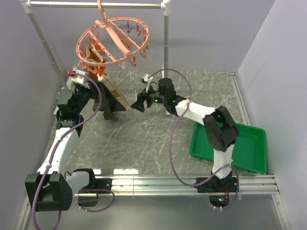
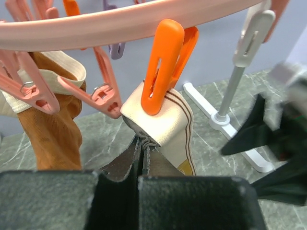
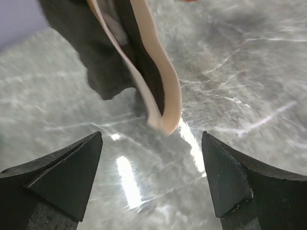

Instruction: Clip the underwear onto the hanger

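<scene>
The hanger (image 1: 112,42), a salmon-pink ring, hangs by its hook from the rack bar. The underwear (image 1: 114,98), dark with a tan waistband, hangs slanting below the ring's front edge. In the left wrist view an orange clip (image 2: 162,67) on the hanger (image 2: 120,24) sits over a folded corner of the tan waistband (image 2: 165,125). My left gripper (image 2: 139,178) is shut on the underwear's dark cloth (image 2: 125,160) just under that clip; seen from above the left gripper (image 1: 99,76) is at the ring's near side. My right gripper (image 1: 142,103) stands open, and its fingertips (image 3: 72,172) flank the waistband's hanging lower loop (image 3: 165,108) without touching it.
A smaller orange-brown garment (image 2: 53,129) hangs from pink clips (image 2: 103,93) on the ring's left. The white-grey pipe rack (image 1: 96,5) stands behind, its post (image 2: 235,81) and foot on the marble table. A green tray (image 1: 259,136) lies at the near right.
</scene>
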Tool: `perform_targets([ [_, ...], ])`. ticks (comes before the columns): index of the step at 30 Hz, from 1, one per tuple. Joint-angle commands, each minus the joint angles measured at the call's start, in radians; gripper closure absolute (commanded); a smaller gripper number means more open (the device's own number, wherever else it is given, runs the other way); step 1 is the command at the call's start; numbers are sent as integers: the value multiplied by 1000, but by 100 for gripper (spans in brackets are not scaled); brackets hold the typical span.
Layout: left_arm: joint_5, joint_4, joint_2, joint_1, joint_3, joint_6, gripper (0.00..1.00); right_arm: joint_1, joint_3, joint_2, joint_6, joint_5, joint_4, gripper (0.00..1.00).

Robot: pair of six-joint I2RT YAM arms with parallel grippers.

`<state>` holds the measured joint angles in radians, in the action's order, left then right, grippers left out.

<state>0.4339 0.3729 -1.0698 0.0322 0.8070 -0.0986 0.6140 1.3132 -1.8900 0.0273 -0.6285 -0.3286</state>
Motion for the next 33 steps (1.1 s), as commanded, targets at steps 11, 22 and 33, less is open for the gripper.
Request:
perform_targets([
  [11,54,6,22,6,54,-41,96,107,247,-218,-250,-11,-26,49],
  [22,5,-2,37,6,21,-41,80,52,88,53,-143,-63,97,100],
  [33,-89,-179,140,6,-18,16,39,52,58,244,114,-131,243,100],
])
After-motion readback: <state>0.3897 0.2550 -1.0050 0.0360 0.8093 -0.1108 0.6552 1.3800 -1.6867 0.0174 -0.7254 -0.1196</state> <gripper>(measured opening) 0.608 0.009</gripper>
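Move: The underwear's loose waistband end hangs about 8 cm left of the open right hand, level forward and some 4 cm lower. The orange clip gripping its other end is roughly 16 cm left, 5 cm farther out and 16 cm above the right hand. From the left hand, still pinching cloth below it, that clip is about 2 cm ahead, 2 cm right and 5 cm up, with a pink clip 4 cm left of it and the brown underwear 8 cm left, 4 cm ahead of the hand. Right hand goes 7 cm left, pinches the loose waistband end, lifts it 13 cm, rightward; left fingers open. ##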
